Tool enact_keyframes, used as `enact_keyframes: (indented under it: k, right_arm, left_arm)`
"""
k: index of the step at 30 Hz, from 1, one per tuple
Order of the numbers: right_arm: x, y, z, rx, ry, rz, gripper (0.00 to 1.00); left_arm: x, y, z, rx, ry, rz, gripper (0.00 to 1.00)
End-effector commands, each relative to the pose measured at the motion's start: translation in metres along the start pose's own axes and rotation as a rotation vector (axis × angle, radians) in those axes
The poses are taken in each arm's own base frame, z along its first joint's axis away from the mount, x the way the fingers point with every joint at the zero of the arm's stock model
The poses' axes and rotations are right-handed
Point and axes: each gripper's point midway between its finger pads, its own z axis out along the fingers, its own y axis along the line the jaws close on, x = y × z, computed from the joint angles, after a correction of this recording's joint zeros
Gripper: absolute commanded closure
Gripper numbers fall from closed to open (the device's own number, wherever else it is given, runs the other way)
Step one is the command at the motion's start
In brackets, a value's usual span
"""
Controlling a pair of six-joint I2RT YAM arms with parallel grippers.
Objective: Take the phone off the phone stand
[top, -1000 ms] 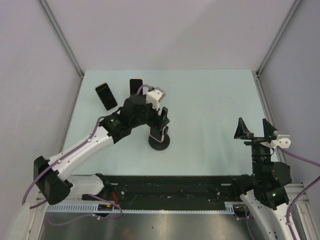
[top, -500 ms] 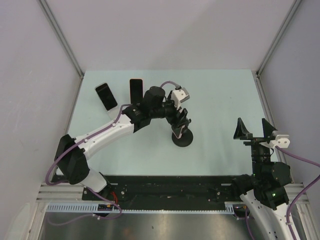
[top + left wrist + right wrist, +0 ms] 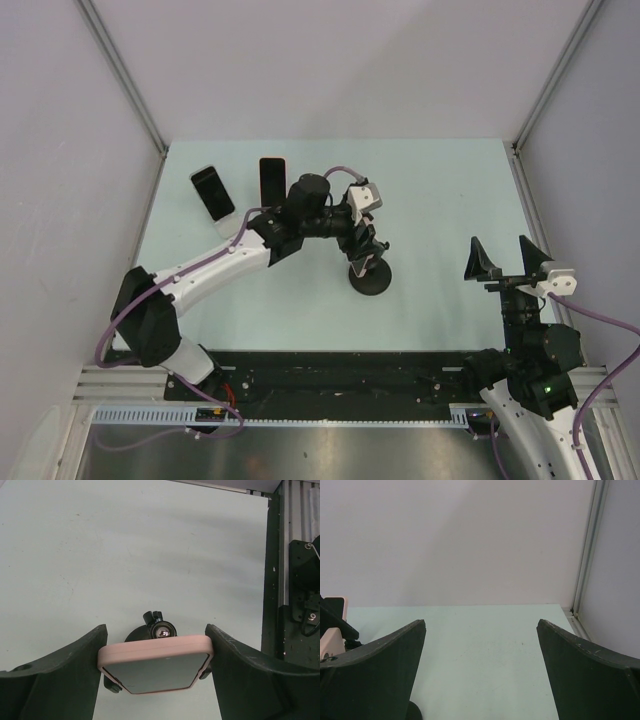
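A phone in a pink case (image 3: 155, 665) sits on a black phone stand (image 3: 371, 280) near the middle of the table. The stand's ball joint (image 3: 161, 630) and side clips show behind the phone. My left gripper (image 3: 155, 645) is shut on the phone, one finger on each long edge. In the top view the left gripper (image 3: 360, 245) hangs over the stand and hides the phone. My right gripper (image 3: 508, 262) is open and empty at the right, well away from the stand. In the right wrist view (image 3: 480, 670) only bare table lies between its fingers.
Two other phones lie flat at the back left, a black one (image 3: 212, 192) and one with a light case (image 3: 272, 180). Grey walls close in the table on three sides. The black rail (image 3: 340, 375) runs along the near edge.
My left arm has swung to the right, and the stand and phone have moved right with it across the table. The right arm has barely moved.
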Motion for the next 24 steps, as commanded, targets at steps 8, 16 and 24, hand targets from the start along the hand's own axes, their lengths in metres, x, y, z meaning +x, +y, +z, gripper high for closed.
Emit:
enact_keyframes:
  k: [8,16,24]
  right_arm:
    - [-0.017,-0.001,-0.003,-0.007,-0.036,0.002,0.0]
    - [-0.023,0.001,-0.003,-0.017,-0.054,0.012,0.0]
    - [-0.021,0.018,0.008,-0.083,0.062,0.028,0.0]
  left_arm:
    - [-0.053,0.008,-0.008,-0.023,-0.18,0.103,0.35]
    - [-0.067,0.01,-0.031,-0.1,-0.216,0.025,0.0]
    - [-0.084,0.031,-0.082,-0.367,-0.3,-0.171,0.0]
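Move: The phone, still on its stand, is already between the left fingers near its top edge; its middle lies about 5 cm below the left hand, 2 cm to its left and 1 cm back. The stand's round base is some 15 cm below that hand, 2 cm back and 1 cm to its right. Another upright phone stands roughly 16 cm ahead and 25 cm to its left, about 6 cm lower. From the idle right hand, the gripped phone is around 27 cm left, 6 cm ahead and 14 cm lower. The phone, pinched by its side edges at first, comes free as the left fingers open wide after settling about half a centimetre lower. The left hand then climbs away above the phone and stand, roughly 8 cm from its lowest point, drawing nearly 3 cm left late in the rise while the right-pointing fingers tip up and swing forward some 10 degrees each. ##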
